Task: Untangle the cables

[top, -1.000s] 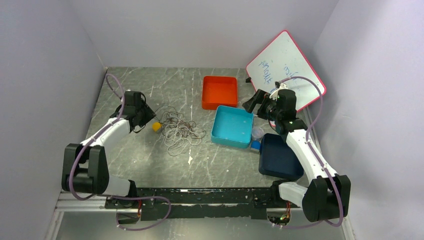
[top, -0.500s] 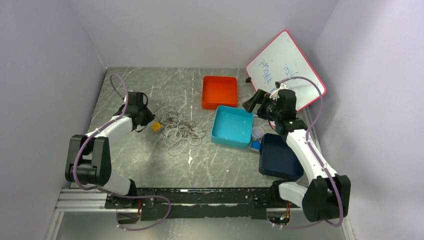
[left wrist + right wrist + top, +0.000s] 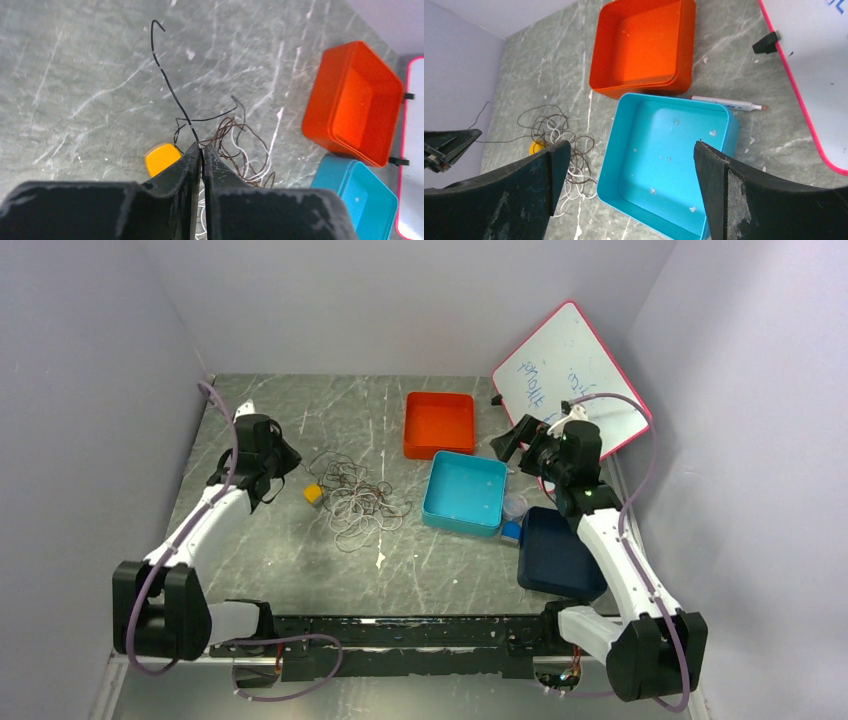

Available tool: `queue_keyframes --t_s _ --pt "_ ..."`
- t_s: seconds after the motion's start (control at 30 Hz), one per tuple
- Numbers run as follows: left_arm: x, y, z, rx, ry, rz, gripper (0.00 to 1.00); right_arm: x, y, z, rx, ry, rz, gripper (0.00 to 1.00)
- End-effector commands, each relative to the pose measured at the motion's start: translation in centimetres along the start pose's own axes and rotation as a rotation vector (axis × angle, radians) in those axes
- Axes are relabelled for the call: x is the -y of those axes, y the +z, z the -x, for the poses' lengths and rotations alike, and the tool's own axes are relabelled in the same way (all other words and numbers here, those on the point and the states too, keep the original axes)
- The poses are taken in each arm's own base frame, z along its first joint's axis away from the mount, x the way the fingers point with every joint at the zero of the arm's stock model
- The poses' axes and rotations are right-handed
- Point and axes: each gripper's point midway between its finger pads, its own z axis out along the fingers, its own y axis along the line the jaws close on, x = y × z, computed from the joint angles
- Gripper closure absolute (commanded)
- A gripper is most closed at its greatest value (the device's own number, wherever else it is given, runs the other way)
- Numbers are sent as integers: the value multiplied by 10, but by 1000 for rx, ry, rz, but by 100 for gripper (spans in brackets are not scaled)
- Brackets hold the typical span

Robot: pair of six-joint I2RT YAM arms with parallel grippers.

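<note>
The cables lie as a loose tangle of white, brown and black cords [image 3: 355, 502] on the grey table, left of centre. The tangle also shows in the left wrist view [image 3: 245, 145] and the right wrist view [image 3: 556, 135]. My left gripper [image 3: 286, 456] is left of the tangle, shut on one thin black cable [image 3: 171, 86]. That cable runs out from between its closed jaws [image 3: 201, 150], and its free end curls away over the table. My right gripper [image 3: 510, 445] is open and empty, held above the teal tray [image 3: 631, 145].
A small yellow block [image 3: 313, 494] sits at the tangle's left edge. An orange tray [image 3: 440, 423], a teal tray [image 3: 464, 492] and a dark blue tray [image 3: 555, 555] stand at centre right. A whiteboard [image 3: 570, 380] leans at the back right, with a marker [image 3: 729, 103] below it.
My left gripper has moved up, staying beside the tangle, still pinching the black cable. My right gripper has shifted slightly back and stayed open.
</note>
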Motion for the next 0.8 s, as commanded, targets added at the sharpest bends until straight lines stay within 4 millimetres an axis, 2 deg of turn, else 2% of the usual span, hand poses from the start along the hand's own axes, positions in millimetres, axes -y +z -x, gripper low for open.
queue_keyframes --t_s 0.0,0.17,0.3,0.37,0.5,0.57,0.63,0.77 --pt "32 -23 35 90 105 -132 87 -3 -9 20 110 18 11 2" --pt "65 -57 63 157 184 -266 84 7 -10 19 162 66 -24 0" --pt "88 -91 95 258 225 -338 78 18 -4 11 166 71 -52 0" --pt "98 -105 109 300 252 -363 80 16 -4 10 170 58 -35 0" --pt "113 -122 125 332 283 -401 93 3 -4 10 161 35 45 0" --pt "111 -119 125 313 280 -382 90 -4 -5 9 159 25 81 0" --pt "99 -107 118 277 245 -319 77 -7 -7 10 162 17 99 0" --pt "54 -77 88 166 122 -122 59 -5 -6 8 151 18 85 0"
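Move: The left fingers still pinch the black cable near its end. The cable tangle that it runs from lies about 12 cm to the right, 4 cm back and some 9 cm below this hand. The yellow block is nearly underneath, about 2 cm back and 8 cm down. The teal bin is about 35 cm right and 4 cm back, the red bin 31 cm right and 12 cm ahead. From the right hand the tangle lies some 31 cm left, 3 cm back, 17 cm below. Straight up and quickly, the left hand climbs about 20 cm away from the tangle and the yellow block, sinking back slightly at the very end. Its fingertips tip upward by some 25 degrees with a small clockwise turn. The fingers let go of the black cable and end part-way open, having started almost shut. ##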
